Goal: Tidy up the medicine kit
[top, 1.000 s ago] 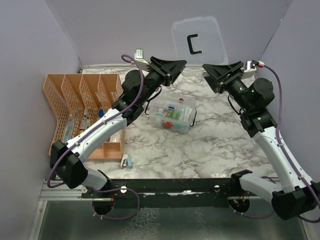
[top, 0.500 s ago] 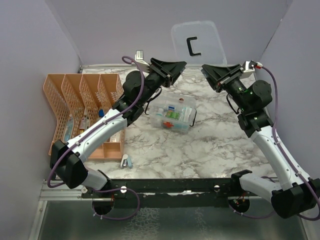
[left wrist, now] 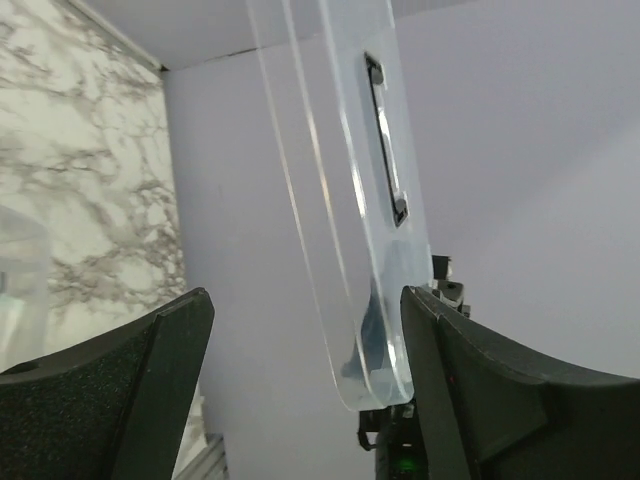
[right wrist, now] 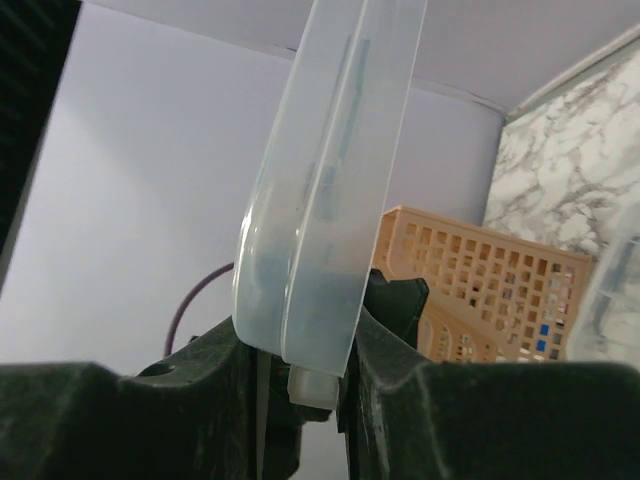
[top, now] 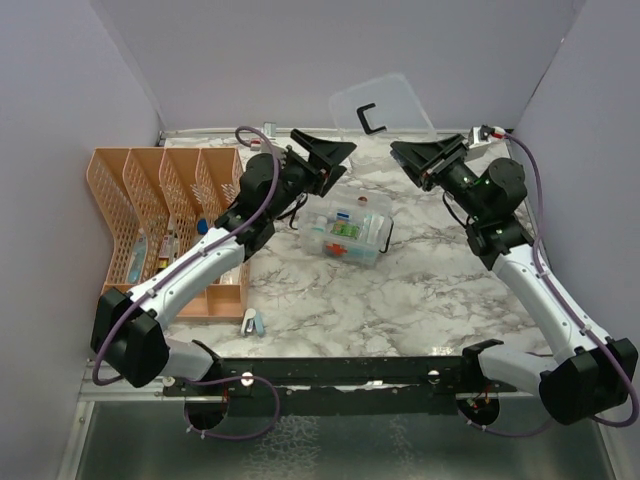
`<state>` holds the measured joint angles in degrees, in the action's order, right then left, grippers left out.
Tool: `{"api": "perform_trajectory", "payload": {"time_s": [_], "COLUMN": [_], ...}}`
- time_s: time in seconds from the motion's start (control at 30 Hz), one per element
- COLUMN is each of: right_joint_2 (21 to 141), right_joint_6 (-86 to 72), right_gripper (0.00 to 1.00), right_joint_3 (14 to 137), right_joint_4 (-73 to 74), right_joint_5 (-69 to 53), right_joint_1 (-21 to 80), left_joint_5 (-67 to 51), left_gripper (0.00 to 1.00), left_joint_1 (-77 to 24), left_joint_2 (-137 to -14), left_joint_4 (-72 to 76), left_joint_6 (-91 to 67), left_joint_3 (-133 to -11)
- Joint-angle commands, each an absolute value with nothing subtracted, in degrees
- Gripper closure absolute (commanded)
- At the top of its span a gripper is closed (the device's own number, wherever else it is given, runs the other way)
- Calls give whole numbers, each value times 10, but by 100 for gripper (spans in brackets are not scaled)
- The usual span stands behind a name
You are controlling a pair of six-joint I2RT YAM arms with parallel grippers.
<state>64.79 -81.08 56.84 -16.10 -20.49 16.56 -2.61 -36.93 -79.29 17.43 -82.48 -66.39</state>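
Observation:
The medicine kit (top: 348, 232), a small clear box with several packets inside, stands lidless on the marble table. Its clear lid (top: 395, 100) with the black handle (top: 370, 117) hangs tilted in the air above the table's back edge. My right gripper (top: 402, 153) is shut on the lid's right rim; in the right wrist view the lid (right wrist: 330, 200) is pinched edge-on between the right gripper's (right wrist: 300, 338) fingers. My left gripper (top: 338, 150) stands open at the lid's left end. In the left wrist view the lid (left wrist: 350, 200) runs between the left gripper's (left wrist: 305, 300) spread jaws, close to the right finger (left wrist: 470, 380).
An orange lattice organizer (top: 165, 215) with several items in it stands at the table's left side and also shows in the right wrist view as the organizer (right wrist: 480, 290). A small white and blue item (top: 252, 321) lies near the front edge. Purple walls close in behind and on both sides.
The right gripper closed on the lid, then the left gripper opened and let it go. The lid has come lower and tilted to the left, and both grippers dropped with it.

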Motion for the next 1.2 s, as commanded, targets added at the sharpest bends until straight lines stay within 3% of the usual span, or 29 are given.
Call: {"api": "perform_trajectory", "payload": {"time_s": [0.0, 0.07, 0.23, 0.5, 0.77, 1.17], "right_joint_2": [645, 654, 689, 787, 844, 881], "right_joint_6": [-749, -720, -659, -563, -504, -481], "right_gripper": [94, 94, 94, 94, 94, 94], "right_joint_3": [585, 591, 609, 689, 736, 700], "right_joint_4": [-101, -61, -10, 49, 121, 153], "right_joint_5": [-241, -254, -305, -463, -542, -607], "right_joint_1": [167, 167, 167, 167, 167, 163], "left_joint_5": [-53, -84, -165, -80, -77, -102], "left_gripper": [17, 11, 8, 1, 1, 2], "left_joint_1": [-340, -316, -255, -224, -215, -187], "left_joint_2": [-739, -723, -705, -720, -787, -836], "left_joint_4": [152, 142, 67, -119, -172, -172], "left_joint_6": [-761, -706, -560, -275, -261, -253], "left_joint_3": [-635, -625, -625, -750, -828, -796]}}
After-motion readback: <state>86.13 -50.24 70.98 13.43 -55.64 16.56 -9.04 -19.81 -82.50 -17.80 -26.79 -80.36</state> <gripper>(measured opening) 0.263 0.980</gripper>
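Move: The open kit box's middle lies some 30 cm below the right hand, about 4 cm ahead and 10 cm left. The lid, pinched at its edge in the right fingers, has its middle about 6 cm ahead of that hand, 5 cm left and 8 cm higher. From the empty left hand the box is about 4 cm ahead, 1 cm right and 29 cm below; the orange organizer's middle is roughly 38 cm left, 2 cm ahead and 27 cm below. Downward some 12 cm goes the right hand, still pinching the lid's edge, then also about 5 cm left and slightly back, swinging about 35 degrees counter-clockwise to bring the lid down over the kit box. The left hand, empty, clears out to the left, opens fully and rolls its left side up, then eases forward and sinks on the box's left. ##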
